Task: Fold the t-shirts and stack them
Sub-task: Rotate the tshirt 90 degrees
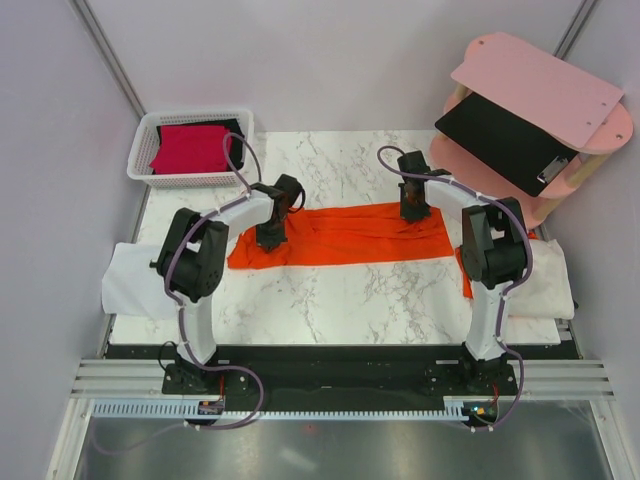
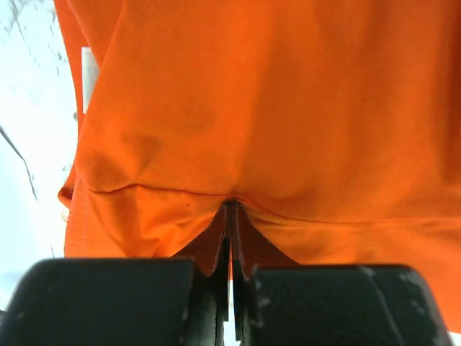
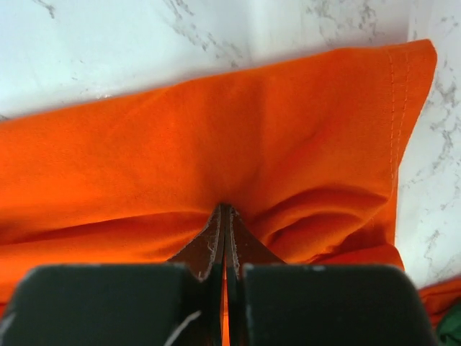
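A bright orange t-shirt point(image 1: 340, 235) lies folded into a long band across the middle of the marble table point(image 1: 350, 300). My left gripper point(image 1: 270, 240) is down on its left part and is shut on a pinch of the orange cloth point(image 2: 288, 108); its tips point(image 2: 232, 209) meet in a fold. My right gripper point(image 1: 413, 212) is at the band's far right edge, shut on the cloth point(image 3: 216, 144), with its tips point(image 3: 225, 210) pressed together near the hemmed end. A folded crimson-red t-shirt point(image 1: 190, 148) lies over a black one point(image 1: 230, 127) in the basket.
The white basket point(image 1: 190, 182) stands at the back left corner. A pink two-level shelf point(image 1: 540, 75) at the back right holds a black clipboard point(image 1: 500, 135). White cloths drape over the table's left point(image 1: 130, 280) and right point(image 1: 545, 280) edges. An orange strip point(image 1: 465, 272) shows beside the right arm.
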You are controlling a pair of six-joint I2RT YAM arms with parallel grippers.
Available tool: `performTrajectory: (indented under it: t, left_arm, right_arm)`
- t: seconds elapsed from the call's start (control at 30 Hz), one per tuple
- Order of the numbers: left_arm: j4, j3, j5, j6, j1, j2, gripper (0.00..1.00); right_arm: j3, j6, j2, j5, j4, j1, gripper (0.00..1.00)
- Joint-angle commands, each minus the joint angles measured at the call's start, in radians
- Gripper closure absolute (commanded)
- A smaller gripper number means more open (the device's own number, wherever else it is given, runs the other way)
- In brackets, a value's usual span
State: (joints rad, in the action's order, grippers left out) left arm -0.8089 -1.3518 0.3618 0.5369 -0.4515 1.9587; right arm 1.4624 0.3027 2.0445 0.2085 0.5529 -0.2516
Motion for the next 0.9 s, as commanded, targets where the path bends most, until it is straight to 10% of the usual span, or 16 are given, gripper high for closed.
performTrajectory:
  t: [0.0, 0.33, 0.63, 0.87]
  left_arm:
    - [0.002, -0.104, -0.006, 0.005, 0.014, 0.091, 0.98]
    - [-0.101, -0.443, 0.065, -0.101, 0.014, 0.314, 0.98]
    - [-0.231, -1.059, -0.001, -0.202, 0.034, 0.601, 0.98]
    - [-0.156, -1.052, -0.107, -0.190, 0.051, 0.477, 0.98]
  right_arm:
    - [0.000, -0.005, 0.011, 0.061, 0.091, -0.002, 1.00]
    - [-0.209, 0.009, -0.153, -0.012, 0.174, -0.064, 1.00]
    - [-0.336, 0.072, -0.340, -0.168, 0.234, -0.263, 1.00]
    - [-0.369, 0.087, -0.457, -0.261, 0.206, -0.331, 1.00]
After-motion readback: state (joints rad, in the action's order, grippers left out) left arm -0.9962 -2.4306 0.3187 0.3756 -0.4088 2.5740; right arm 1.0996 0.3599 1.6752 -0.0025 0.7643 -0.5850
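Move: Both hands already have closed fingertips set on the orange t-shirt, which lies as a long strip across the table. Its middle is about 24 cm to the left hand's right and 3 cm ahead, and about 24 cm to the right hand's left and 6 cm back, all at fingertip height. The white basket stands some 31 cm ahead of the left hand and 26 cm to its left. The white cloth pile lies roughly 36 cm right of the right hand and 19 cm back. In opposite directions, both closed hands drag the t-shirt round, fingertips pressed on the cloth near either end: the left sweeps about 19 cm forward and a little right, past the basket's side, while the right draws as far back, curving left. Both stay low, easing up about 2 cm at the finish; the right hand also twists some 20 degrees counter-clockwise. ##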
